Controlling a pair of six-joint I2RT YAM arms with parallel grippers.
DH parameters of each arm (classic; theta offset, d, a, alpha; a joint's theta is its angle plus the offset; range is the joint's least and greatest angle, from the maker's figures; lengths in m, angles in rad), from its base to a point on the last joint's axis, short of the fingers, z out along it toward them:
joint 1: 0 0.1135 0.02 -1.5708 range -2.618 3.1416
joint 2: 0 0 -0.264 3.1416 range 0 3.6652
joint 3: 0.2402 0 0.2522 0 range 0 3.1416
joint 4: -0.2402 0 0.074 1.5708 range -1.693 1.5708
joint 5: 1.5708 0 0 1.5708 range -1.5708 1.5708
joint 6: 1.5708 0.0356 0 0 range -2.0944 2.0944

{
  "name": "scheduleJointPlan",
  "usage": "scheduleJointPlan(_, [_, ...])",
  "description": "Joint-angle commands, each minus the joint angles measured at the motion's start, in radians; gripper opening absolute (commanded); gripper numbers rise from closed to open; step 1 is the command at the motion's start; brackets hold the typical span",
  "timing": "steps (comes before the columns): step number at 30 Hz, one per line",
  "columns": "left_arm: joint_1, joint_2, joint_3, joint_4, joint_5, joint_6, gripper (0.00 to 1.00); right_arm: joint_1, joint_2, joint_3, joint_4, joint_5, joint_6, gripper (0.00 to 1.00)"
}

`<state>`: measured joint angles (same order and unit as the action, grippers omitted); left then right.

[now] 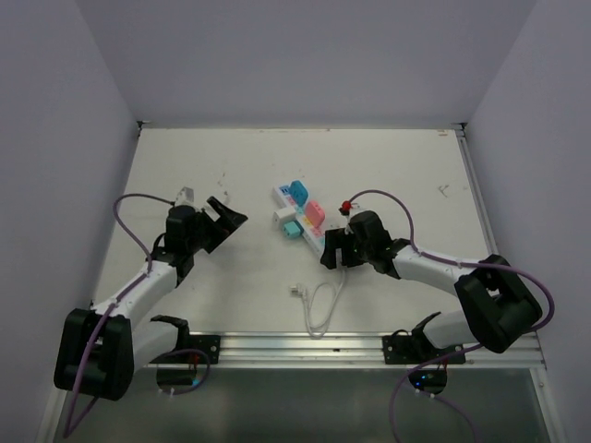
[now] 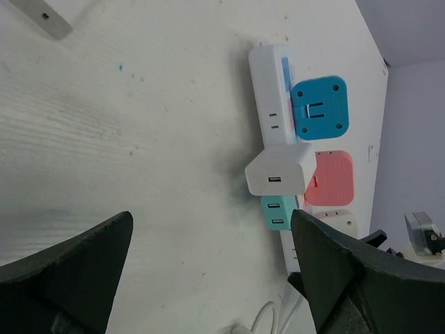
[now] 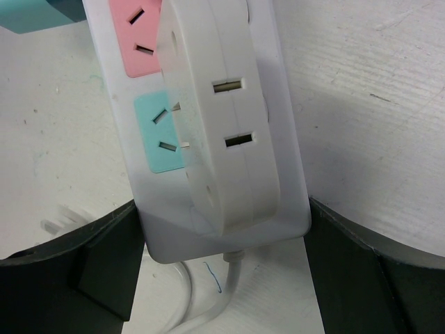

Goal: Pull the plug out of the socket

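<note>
The socket (image 1: 325,242), a long white power strip, lies diagonally mid-table. Several plugs sit in it: a blue adapter (image 1: 297,192), a pink one (image 1: 314,214), a white USB charger (image 1: 283,215) and a teal USB charger (image 1: 294,228). In the left wrist view the white charger (image 2: 278,170) and the teal charger (image 2: 278,212) stick out of the strip's (image 2: 268,90) side. My left gripper (image 1: 226,220) (image 2: 212,216) is open and empty, left of the strip. My right gripper (image 1: 334,251) (image 3: 222,203) clamps the strip's (image 3: 160,236) cord end, where a white adapter (image 3: 229,132) sits in a teal outlet.
The strip's thin white cord (image 1: 323,305) loops toward the near edge and ends in a loose plug (image 1: 297,289). A small whitish block (image 1: 187,196) lies by the left arm. Walls enclose the table on three sides. A metal rail (image 1: 305,346) runs along the near edge.
</note>
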<state>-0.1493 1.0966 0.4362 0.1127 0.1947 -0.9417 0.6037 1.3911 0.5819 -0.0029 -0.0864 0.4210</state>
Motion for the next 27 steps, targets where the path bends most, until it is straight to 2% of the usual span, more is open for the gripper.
scheduleJointPlan(1, [-0.094,-0.006,0.019,0.071,-0.057,-0.057,0.99,0.013,-0.007,-0.014,-0.003,-0.093,-0.005,0.00])
scheduleJointPlan(8, [-0.277,0.103,0.185,0.076,-0.146,0.298,0.98,0.021,-0.010,-0.004,-0.009,-0.102,-0.036,0.00])
scheduleJointPlan(11, [-0.308,0.164,0.248,0.042,-0.135,0.351,0.98,0.022,-0.007,-0.004,-0.011,-0.108,-0.042,0.00])
scheduleJointPlan(13, [-0.311,0.207,0.257,0.039,-0.130,0.327,0.98,0.022,-0.006,-0.002,-0.012,-0.110,-0.042,0.00])
scheduleJointPlan(22, [-0.311,0.313,0.253,0.065,-0.147,-0.024,0.99,0.027,0.003,-0.002,-0.008,-0.113,-0.042,0.00])
scheduleJointPlan(27, [-0.311,0.350,0.251,0.096,-0.135,-0.133,0.99,0.027,0.008,-0.001,-0.008,-0.111,-0.041,0.00])
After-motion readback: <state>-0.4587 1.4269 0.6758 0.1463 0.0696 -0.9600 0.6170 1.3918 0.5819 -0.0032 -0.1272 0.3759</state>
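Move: The white plug on the left edge of the socket strip is about 13 cm to the left hand's right, some 3 cm ahead and 5 cm lower. Just back from that plug sits the teal plug, about 15 cm to the hand's right and level with it. The blue plug is roughly 16 cm right and 9 cm ahead, the pink plug 20 cm right and 4 cm ahead. From the right hand, which grips the strip's near end, the white plug lies about 12 cm left and 7 cm ahead. Rightward goes the left hand, about 10 cm towards the white plug, fingers wide open. It arcs up 3 to 4 cm, then sinks to just under its starting height. The wrist swings some 20 degrees clockwise and then turns partly back. The right hand keeps its hold on the strip's near end, easing it about 1 cm back and left with a slight counter-clockwise turn. ##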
